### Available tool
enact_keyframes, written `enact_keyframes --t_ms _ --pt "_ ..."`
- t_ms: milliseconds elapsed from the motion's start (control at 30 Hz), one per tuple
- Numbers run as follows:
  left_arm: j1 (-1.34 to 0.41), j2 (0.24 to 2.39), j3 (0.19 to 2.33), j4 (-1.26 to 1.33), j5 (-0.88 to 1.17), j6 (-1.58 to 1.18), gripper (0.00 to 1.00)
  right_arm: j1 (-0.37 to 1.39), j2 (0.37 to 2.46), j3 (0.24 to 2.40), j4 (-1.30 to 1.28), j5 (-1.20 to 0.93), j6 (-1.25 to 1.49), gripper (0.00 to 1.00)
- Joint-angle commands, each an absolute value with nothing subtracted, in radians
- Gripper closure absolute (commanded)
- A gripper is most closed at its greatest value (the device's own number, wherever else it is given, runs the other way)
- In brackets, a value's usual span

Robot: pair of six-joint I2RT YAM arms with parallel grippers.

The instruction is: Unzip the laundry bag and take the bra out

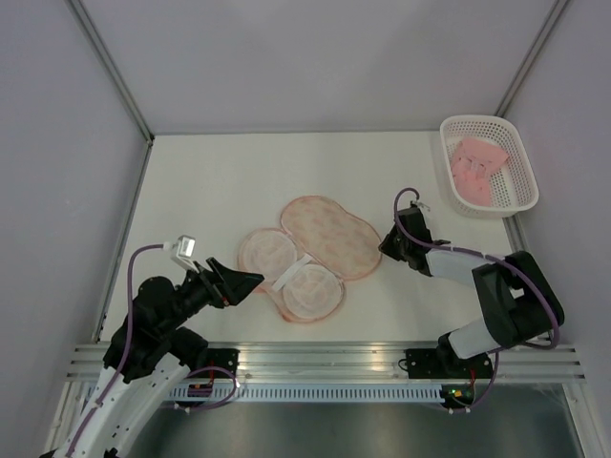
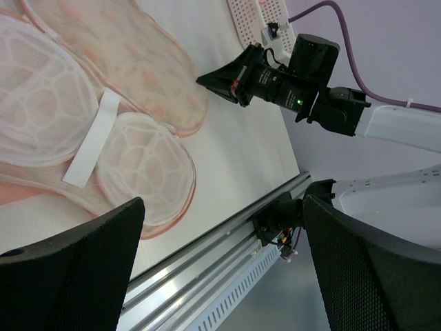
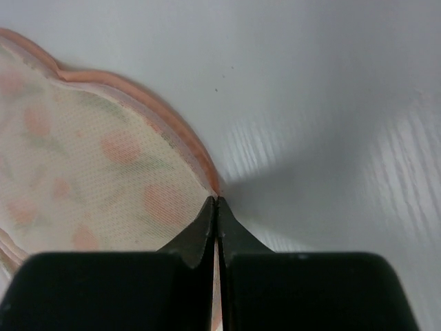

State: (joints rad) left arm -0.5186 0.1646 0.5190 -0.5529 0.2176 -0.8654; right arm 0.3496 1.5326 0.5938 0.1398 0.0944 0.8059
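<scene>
The laundry bag [image 1: 329, 237] lies unzipped and spread flat at mid-table, its leaf-print half to the right and two round white cups [image 1: 272, 250] joined by a white strap to the left. My right gripper [image 1: 384, 250] is shut on the pink trim at the bag's right edge [image 3: 89, 165]. In the right wrist view its jaws [image 3: 218, 200] meet on that trim. My left gripper [image 1: 246, 283] hangs open just left of the cups, with nothing between its fingers [image 2: 224, 207]. The pale pink bra [image 1: 477, 167] lies in the basket at the back right.
The white lattice basket [image 1: 523, 181] stands at the table's back right corner, against the right wall. A metal rail [image 2: 207, 255] runs along the near table edge below the left gripper. Walls enclose the table on the left, back and right.
</scene>
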Motion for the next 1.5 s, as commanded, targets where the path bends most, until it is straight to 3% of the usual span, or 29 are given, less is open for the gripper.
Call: enact_keyframes --t_ms 0,167,300,500,733,967,1000,1033,1067,1133,1167,1200,1333,1433,1467 --pt "-0.518 0.143 0.54 -0.558 0.206 -0.868 0.01 0.353 1.395 0.564 0.003 0.153 0.764 1.0" --pt "-0.518 0.135 0.538 -0.568 0.187 -0.877 0.0 0.411 1.171 0.61 -0.04 0.201 0.608 1.0" --pt "-0.518 0.133 0.548 -0.583 0.147 -0.891 0.0 0.57 1.048 0.679 -0.112 0.204 0.43 1.0" --pt "-0.518 0.083 0.56 -0.644 0.057 -0.937 0.0 0.664 0.994 0.683 -0.09 -0.158 0.276 1.0" --pt "-0.518 0.026 0.581 -0.722 -0.031 -0.976 0.0 0.991 1.17 0.762 -0.169 -0.219 0.198 0.99" --pt "-0.518 0.009 0.595 -0.759 -0.052 -0.988 0.0 1.305 1.484 0.87 -0.097 -0.268 0.232 1.0" --pt "-0.518 0.009 0.6 -0.768 -0.055 -0.989 0.0 1.319 1.509 0.882 -0.092 -0.275 0.242 0.97" --pt "-0.518 -0.021 0.604 -0.779 -0.058 -0.989 0.0 1.333 1.529 0.908 -0.092 -0.276 0.245 0.88" --pt "-0.518 -0.026 0.613 -0.785 -0.06 -0.988 0.0 1.353 1.563 0.92 -0.101 -0.272 0.247 0.54" --pt "-0.518 -0.031 0.621 -0.805 -0.069 -0.985 0.0 1.365 1.58 0.946 -0.12 -0.25 0.255 0.26" --pt "-0.518 -0.035 0.629 -0.808 -0.072 -0.985 0.0 1.368 1.575 0.948 -0.123 -0.227 0.256 0.06" --pt "-0.518 -0.038 0.63 -0.814 -0.074 -0.983 0.0 1.368 1.563 0.946 -0.121 -0.209 0.261 0.02" --pt "-0.518 -0.043 0.63 -0.821 -0.069 -0.986 0.0 1.361 1.482 0.911 -0.094 -0.098 0.296 0.02" --pt "-0.518 -0.043 0.63 -0.822 -0.064 -0.986 0.0 1.31 1.427 0.879 -0.06 -0.006 0.386 0.02" --pt "-0.518 -0.043 0.63 -0.824 -0.064 -0.986 0.0 1.26 1.428 0.877 -0.072 0.026 0.431 0.07"
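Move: The laundry bag lies spread open, the right hand still pinching the outer right edge of its big flap. The flap's middle is about 13 cm left of that hand and 3 cm ahead. The mesh half it is to cover has its middle some 24 cm left and 8 cm back; of its two round panels, the near one sits roughly 19 cm left and 13 cm back, the far one 30 cm left and 2 cm back. From the left hand, the mesh half is about 11 cm ahead, 10 cm right and 21 cm below. The bag's flap is lifted by the pinched edge: the right hand climbs about 16 cm, then sweeps back and left in a falling arc over the mesh half, the wrist turning some 90 degrees counter-clockwise. Low over the bag's near end its fingers open wide, let go and start to rise forward. The empty left hand shifts about 5 cm left, out of the way, turning slightly counter-clockwise. ##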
